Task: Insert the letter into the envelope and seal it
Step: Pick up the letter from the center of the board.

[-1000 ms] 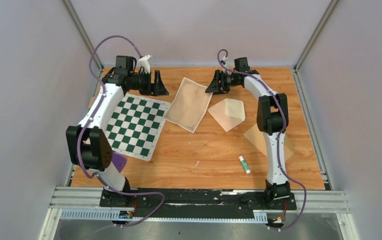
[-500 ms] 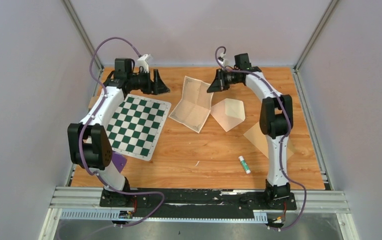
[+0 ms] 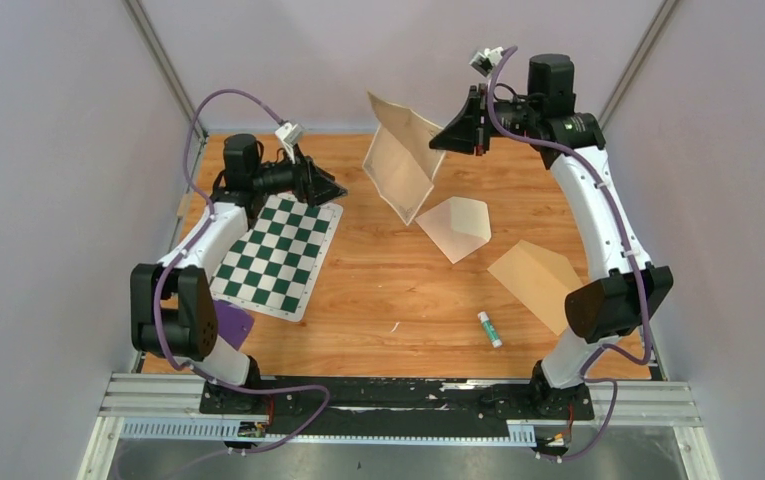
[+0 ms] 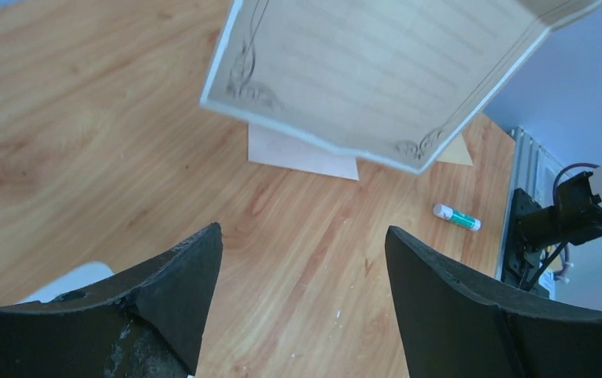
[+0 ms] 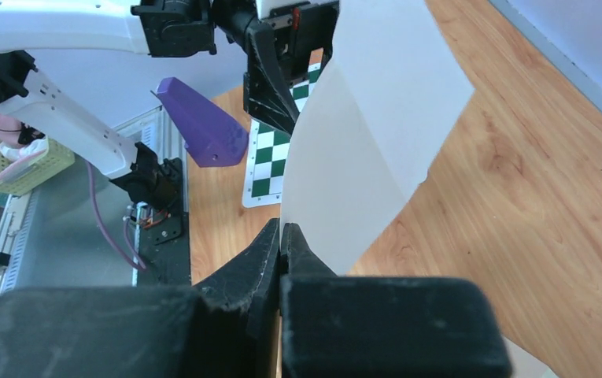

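Observation:
The letter [image 3: 398, 165] is a cream sheet with a dark ornate border. It hangs in the air over the far middle of the table, bent along its creases, with my right gripper [image 3: 442, 139] shut on its right edge. The right wrist view shows the jaws [image 5: 282, 230] pinched on the plain back of the letter [image 5: 376, 118]. The envelope [image 3: 455, 226], pale pink with its flap open, lies flat just below the sheet. My left gripper [image 3: 330, 186] stands open and empty over the chessboard's far corner, facing the letter [image 4: 376, 71]; the table shows between its fingers [image 4: 301, 236].
A green-and-white chessboard mat [image 3: 273, 250] lies at the left. A plain tan rectangle [image 3: 538, 280] lies at the right beside the right arm. A glue stick [image 3: 489, 329] rests near the front middle. A purple piece [image 3: 236, 325] sits by the left arm's base.
The right gripper shut on the letter's far right edge and lifted it off the table, the arm rising high. The left gripper shifted slightly right over the board's corner.

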`<state>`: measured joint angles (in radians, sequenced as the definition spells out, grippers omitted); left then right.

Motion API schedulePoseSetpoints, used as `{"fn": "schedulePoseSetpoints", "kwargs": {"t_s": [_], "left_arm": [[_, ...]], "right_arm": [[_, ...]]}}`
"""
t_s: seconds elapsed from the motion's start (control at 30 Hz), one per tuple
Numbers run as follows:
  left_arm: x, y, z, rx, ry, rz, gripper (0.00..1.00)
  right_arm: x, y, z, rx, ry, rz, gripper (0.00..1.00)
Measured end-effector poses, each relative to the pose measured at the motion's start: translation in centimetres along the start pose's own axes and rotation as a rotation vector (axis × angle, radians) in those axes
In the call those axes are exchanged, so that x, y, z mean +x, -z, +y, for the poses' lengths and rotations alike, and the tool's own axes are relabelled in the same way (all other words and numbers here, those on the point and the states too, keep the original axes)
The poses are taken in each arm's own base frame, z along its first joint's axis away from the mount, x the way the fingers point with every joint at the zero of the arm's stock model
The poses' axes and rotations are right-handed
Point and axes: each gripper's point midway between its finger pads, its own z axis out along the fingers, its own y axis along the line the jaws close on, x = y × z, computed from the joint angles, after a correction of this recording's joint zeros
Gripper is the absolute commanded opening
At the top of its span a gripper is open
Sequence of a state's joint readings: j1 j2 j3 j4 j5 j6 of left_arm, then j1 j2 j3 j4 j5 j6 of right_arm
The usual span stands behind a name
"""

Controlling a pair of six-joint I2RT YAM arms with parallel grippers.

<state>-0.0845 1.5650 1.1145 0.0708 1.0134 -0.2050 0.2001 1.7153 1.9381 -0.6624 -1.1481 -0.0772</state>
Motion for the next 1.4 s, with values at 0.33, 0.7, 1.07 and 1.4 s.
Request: {"fn": "schedulePoseSetpoints", "kwargs": {"t_s": [0.33,0.7,1.07,1.4], "left_arm": [[-4.9,1.2,-5.0,0.11,-0.212,-0.082,0.82],[-4.1,-1.9,-6.6,0.288,-0.161,-0.01,0.46],[-4.9,-2.4,-7.7,0.371,-0.012,-0.018,0.0],[-6.0,-2.1,-8.5,0.396,-0.002,-0.057,0.0]], "right_arm": [[1.0,0.4,1.1,-0.023,-0.058,0.032,0.0],[1.2,0.4,1.4,-0.037,-0.062,0.036,0.0],[3.5,-0.1,1.4,-0.025,-0.009,0.083,0.35],[9.2,-0.1,6.0,-0.066,0.016,0.272,0.63]]}}
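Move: The letter, held aloft by the right hand, has its middle about 11 cm to the left hand's right, nearly level fore and aft and 11 above. From the right hand, the letter's middle is 5 cm left, 1 forward and 5 below. The open envelope lies 7 cm ahead, 7 right and some 31 below the right hand; the chessboard is 12 left, 3 back and 15 below the left hand. Left rises some 9 cm and rightward, pinching the letter; right opens, drawing back about 9 cm and down. ##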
